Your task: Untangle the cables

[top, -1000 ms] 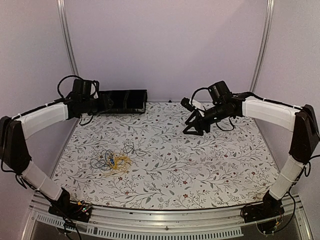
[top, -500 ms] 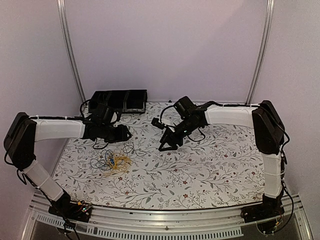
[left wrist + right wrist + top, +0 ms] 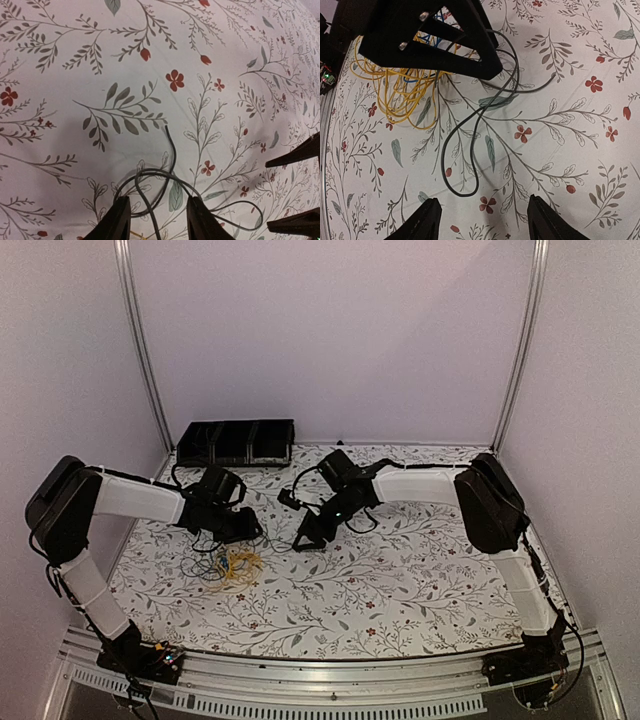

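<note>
The cables (image 3: 226, 562) lie tangled on the floral cloth at the left: yellow coils (image 3: 400, 87), a blue wire (image 3: 427, 37) and thin black loops (image 3: 462, 150). My left gripper (image 3: 250, 532) hovers low at the bundle's far right edge. Its jaws are open in the left wrist view, gripper (image 3: 157, 220), with black cable strands (image 3: 150, 180) lying on the cloth between the fingers, not pinched. My right gripper (image 3: 303, 540) is open just right of it, gripper (image 3: 482, 220), with a black loop ahead of its fingertips and nothing between them.
Black bins (image 3: 237, 443) stand against the back wall at the left. The left gripper's body (image 3: 420, 35) covers part of the bundle in the right wrist view. The right gripper's fingers (image 3: 297, 152) show at the right edge of the left wrist view.
Both arms have swung in from the back toward the bundle, the left from beside the bins, the right leftward and down. The left jaws have narrowed a little.
</note>
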You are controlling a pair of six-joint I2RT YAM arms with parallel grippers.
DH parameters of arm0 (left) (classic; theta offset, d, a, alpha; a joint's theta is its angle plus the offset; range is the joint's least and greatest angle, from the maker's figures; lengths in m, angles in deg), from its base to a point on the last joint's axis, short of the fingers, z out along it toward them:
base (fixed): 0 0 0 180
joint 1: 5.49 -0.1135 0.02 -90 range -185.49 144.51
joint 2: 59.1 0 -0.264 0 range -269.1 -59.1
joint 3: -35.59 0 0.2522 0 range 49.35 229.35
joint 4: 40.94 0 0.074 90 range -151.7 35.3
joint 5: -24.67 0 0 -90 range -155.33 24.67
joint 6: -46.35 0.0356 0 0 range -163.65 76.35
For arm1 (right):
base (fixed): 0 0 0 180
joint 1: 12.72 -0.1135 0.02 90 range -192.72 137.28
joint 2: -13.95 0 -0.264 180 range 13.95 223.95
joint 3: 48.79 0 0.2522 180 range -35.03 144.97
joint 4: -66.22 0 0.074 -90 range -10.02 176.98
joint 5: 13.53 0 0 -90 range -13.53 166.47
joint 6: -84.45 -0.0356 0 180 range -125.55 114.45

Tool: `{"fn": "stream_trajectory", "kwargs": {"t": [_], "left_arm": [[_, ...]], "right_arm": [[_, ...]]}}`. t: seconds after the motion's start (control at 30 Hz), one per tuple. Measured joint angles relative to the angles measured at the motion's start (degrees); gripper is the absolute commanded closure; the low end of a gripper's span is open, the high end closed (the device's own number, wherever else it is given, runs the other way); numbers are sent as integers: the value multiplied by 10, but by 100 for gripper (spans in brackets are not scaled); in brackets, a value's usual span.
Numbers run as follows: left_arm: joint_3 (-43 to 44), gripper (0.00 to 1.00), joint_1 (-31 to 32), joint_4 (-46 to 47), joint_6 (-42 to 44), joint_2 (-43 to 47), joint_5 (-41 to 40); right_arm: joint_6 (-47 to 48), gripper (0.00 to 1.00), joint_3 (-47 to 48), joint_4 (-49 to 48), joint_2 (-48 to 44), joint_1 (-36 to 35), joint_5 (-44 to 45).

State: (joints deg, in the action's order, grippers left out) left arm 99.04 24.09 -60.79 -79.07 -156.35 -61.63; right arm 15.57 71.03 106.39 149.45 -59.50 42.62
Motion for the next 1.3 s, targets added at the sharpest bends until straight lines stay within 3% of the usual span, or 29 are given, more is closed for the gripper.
{"fn": "stream_trajectory", "kwargs": {"t": [0.13, 0.2, 0.27, 0.37, 0.4, 0.73, 1.1, 1.3], "left_arm": [[0, 59, 0, -2, 0, -11, 8], [0, 59, 0, -1, 0, -11, 13], [-3, 59, 0, 1, 0, -11, 17], [-12, 59, 0, 2, 0, -11, 21], [-14, 59, 0, 2, 0, -11, 23], [-42, 57, 0, 43, 3, -12, 40], [-107, 63, 0, 166, 12, -10, 47], [-118, 60, 0, 210, 2, -20, 50]], "right_arm": [[-4, 42, 29, -5, 35, -2, 1], [-4, 51, 39, -9, 47, -5, -2], [-3, 66, 43, -13, 54, -8, -5], [-6, 96, 45, -15, 56, -13, -8], [-8, 100, 49, -16, 57, -13, -9], [-8, 100, 46, -11, 26, 19, -5], [-5, 100, 72, 8, -216, 167, 24], [9, 100, 110, 22, -282, 189, 40]]}}
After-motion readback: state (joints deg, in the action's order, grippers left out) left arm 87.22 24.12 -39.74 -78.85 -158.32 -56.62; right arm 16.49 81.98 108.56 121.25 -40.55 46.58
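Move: The near loop of the grey cable lies about 3 cm to the right hand's left, level with it fore and aft and some 3 cm below. The yellow cable lies roughly 14 cm left of the right hand and 5 cm nearer the base; the blue cable is about 19 cm left and 4 cm back, both about 4 cm below. From the left hand, that grey loop is some 6 cm right, 2 cm back and 3 cm lower. Left and down by 2 to 3 cm, the right hand reaches over the grey loop, and its open fingers shut fully on the cable. It then sweeps quickly up about 35 cm, to the right and somewhat forward, away from the yellow cable, the wrist tilting the fingers upward some 40 degrees with a clockwise turn. The left hand sinks about 3 cm and eases back, fingers staying part open. ##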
